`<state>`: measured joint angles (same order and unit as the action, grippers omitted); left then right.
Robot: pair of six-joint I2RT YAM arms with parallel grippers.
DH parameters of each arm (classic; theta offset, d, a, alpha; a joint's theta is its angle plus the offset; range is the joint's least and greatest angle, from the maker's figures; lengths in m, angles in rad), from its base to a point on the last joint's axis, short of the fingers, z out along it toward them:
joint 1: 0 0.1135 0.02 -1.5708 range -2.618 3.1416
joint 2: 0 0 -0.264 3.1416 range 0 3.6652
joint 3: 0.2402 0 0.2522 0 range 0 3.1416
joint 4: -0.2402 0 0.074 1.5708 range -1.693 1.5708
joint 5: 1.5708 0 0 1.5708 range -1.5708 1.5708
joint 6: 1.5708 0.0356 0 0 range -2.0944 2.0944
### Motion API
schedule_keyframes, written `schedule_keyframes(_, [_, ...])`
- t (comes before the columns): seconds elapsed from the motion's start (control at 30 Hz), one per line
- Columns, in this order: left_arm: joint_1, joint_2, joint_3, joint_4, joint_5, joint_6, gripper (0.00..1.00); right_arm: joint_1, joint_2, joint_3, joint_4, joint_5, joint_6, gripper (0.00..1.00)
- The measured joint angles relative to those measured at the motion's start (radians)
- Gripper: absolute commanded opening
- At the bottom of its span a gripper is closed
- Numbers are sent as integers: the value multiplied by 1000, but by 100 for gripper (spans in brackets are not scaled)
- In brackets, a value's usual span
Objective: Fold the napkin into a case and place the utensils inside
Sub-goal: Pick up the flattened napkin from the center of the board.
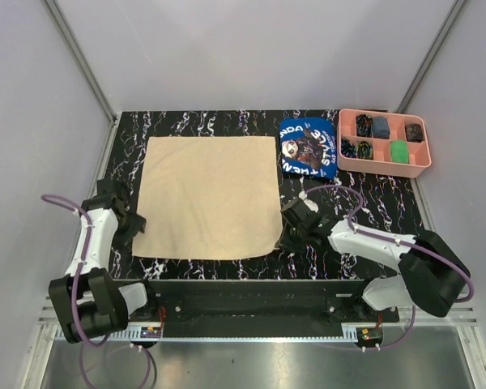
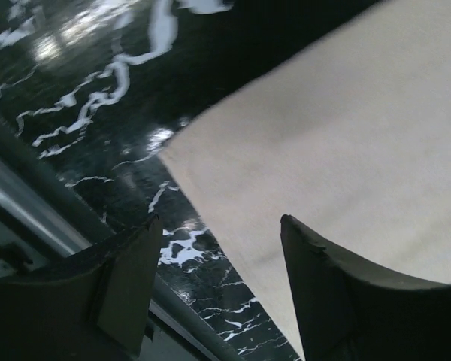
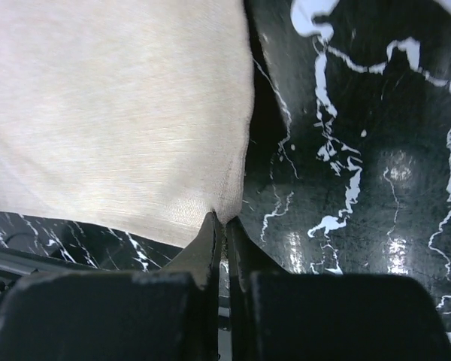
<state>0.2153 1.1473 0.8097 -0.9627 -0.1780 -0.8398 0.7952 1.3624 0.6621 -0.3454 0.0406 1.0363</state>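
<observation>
The napkin [image 1: 206, 194], a plain beige cloth, lies spread flat as a square on the black marbled table. My right gripper [image 1: 285, 235] is at its near right corner. In the right wrist view that gripper [image 3: 224, 219] is shut on the napkin's [image 3: 113, 105] corner hem, which puckers up between the fingertips. My left gripper [image 1: 134, 224] sits at the near left corner. It [image 2: 219, 219] is open, one finger over bare table, the other over the napkin [image 2: 346, 135], whose edge runs between them. No utensils are visible.
A blue printed cloth [image 1: 308, 147] lies at the back right, just past the napkin's far right corner. Beside it a pink compartment tray [image 1: 421, 166] holds several small items. The table's metal front rail [image 2: 30, 210] runs close on the near side of my left gripper.
</observation>
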Motion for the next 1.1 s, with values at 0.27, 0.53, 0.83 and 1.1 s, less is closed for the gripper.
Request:
schedule_keyframes(0.27, [174,6,-54,-66,-26,-74,37,0,-39,63,10,52,-77,0])
schedule_keyframes(0.53, [191,139,-149,26,26,-72,40,-28,-33,71,43,18,-127,0])
schedule_keyframes(0.83, [192,156,-171,83,62,-43,38,-55,-31,61,88,-25,-130,0])
schedule_keyframes(1.1, [192,46,-171,86,59,-49,46,-63,-23,35,93,-35,-136,0])
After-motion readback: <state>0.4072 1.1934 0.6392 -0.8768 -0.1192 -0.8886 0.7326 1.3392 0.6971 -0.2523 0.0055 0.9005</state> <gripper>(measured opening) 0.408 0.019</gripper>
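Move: The napkin lies spread out flat. Its near left corner, still free, is about 5 cm back from the open left hand, 1 cm to its left and 7 cm below; the napkin's middle is some 13 cm ahead of that hand and 20 cm to its right. The right hand already pinches the near right corner, with the free corner about 42 cm to its left and 3 cm back; the blue pouch is roughly 29 cm ahead of it and 9 cm to its right. The napkin's free left corner is what the left hand drops back and down to, about 5 cm back and 7 cm down, turning some 15 degrees counter-clockwise while the fingers narrow but don't shut; it then rises a little, easing forward. The right hand keeps its pinch on the other corner, draws it up and forward about 4 cm each, then eases slightly back and down. ##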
